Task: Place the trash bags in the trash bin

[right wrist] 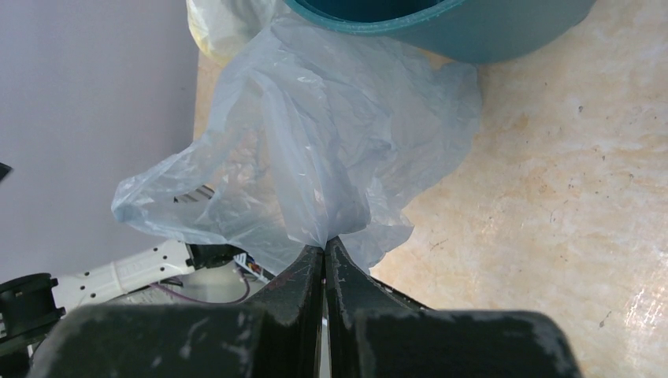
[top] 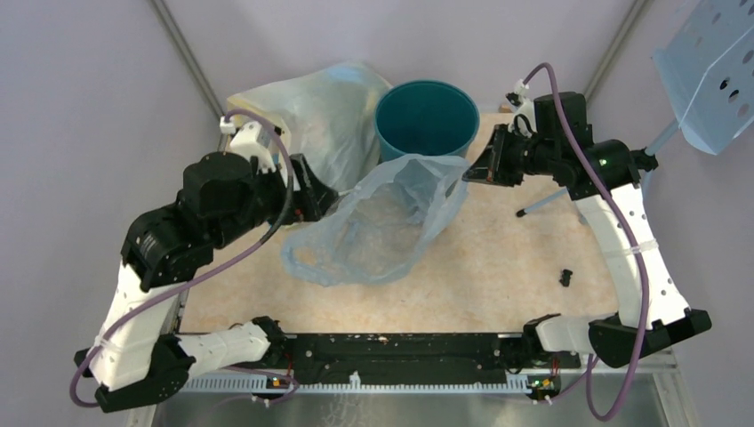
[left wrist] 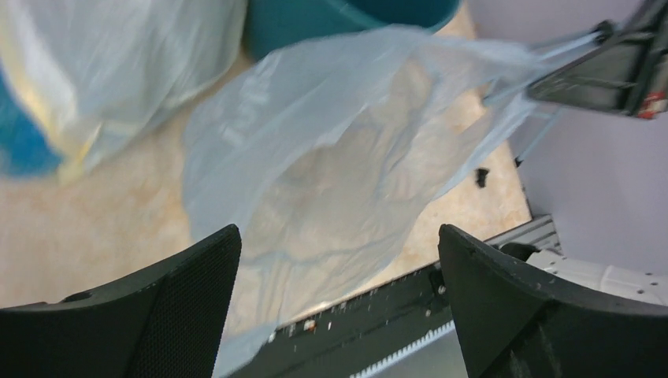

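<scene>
The pale-blue trash bag [top: 382,222] hangs crumpled over the table, its upper right edge lifted just in front of the dark teal trash bin [top: 427,116]. My right gripper [top: 466,174] is shut on that edge; the pinch shows in the right wrist view [right wrist: 325,241], with the bag [right wrist: 307,157] spreading away below the bin's wall [right wrist: 488,35]. My left gripper [top: 331,201] is open at the bag's left side; in the left wrist view [left wrist: 339,260] its fingers are wide apart with the bag [left wrist: 331,150] beyond them, not held.
A large yellowish translucent bag [top: 311,107] with blue items inside lies at the back left, touching the bin. A small black piece [top: 565,277] lies on the table at the right. A leg of a light-blue stand shows near the right arm.
</scene>
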Controlling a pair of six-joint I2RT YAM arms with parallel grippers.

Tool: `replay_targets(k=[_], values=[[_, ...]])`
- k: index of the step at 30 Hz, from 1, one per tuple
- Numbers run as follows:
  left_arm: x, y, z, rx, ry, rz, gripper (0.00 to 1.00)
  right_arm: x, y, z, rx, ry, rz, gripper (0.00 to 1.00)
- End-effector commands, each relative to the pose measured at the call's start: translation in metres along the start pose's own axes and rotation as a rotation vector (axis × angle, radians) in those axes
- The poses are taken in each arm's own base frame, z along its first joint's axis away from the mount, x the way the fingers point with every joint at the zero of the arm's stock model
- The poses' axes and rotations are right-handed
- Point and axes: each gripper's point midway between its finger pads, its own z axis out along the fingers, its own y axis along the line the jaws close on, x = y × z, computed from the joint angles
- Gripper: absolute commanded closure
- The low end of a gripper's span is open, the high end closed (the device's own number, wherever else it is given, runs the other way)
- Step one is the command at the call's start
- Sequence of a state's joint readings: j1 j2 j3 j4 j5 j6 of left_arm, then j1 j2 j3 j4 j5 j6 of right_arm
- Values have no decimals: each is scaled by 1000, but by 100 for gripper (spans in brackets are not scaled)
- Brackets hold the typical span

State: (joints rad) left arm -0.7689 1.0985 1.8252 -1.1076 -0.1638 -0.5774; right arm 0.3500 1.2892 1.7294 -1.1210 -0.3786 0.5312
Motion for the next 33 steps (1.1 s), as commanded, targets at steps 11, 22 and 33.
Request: replay_targets(k=[11,22,33], values=[[119,70,-46,-221,300,-214,1,-2,5,-7,-35,-21,-57,100],[147,113,-10,-379,275,-143,2,8,5,-6,-59,4,-53,100],[90,62,5,-107,86,-69,100,2,28,-12,-180,-22,-116,100]])
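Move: The light-blue trash bag's loose left edge hangs about 20 cm below the open left gripper, some 6 cm back and 7 cm to its left. The teal trash bin stands roughly 24 cm ahead and 24 cm to the right of that gripper, the big pale bag about 21 cm ahead and 8 cm left. From the right hand, already pinching the bag's other side, the loose edge is about 41 cm left, 12 cm back and 12 cm lower. Bring the left gripper down about 18 cm onto the trash bag's loose left edge, swinging back and left some 7 cm on the way, then easing forward and a little right near the bottom. Tip the fingers about 25 degrees further down, stay wide open until low, then shut them fully to pinch the film. Keep the right hand's pinch on the other side, nearly still. ##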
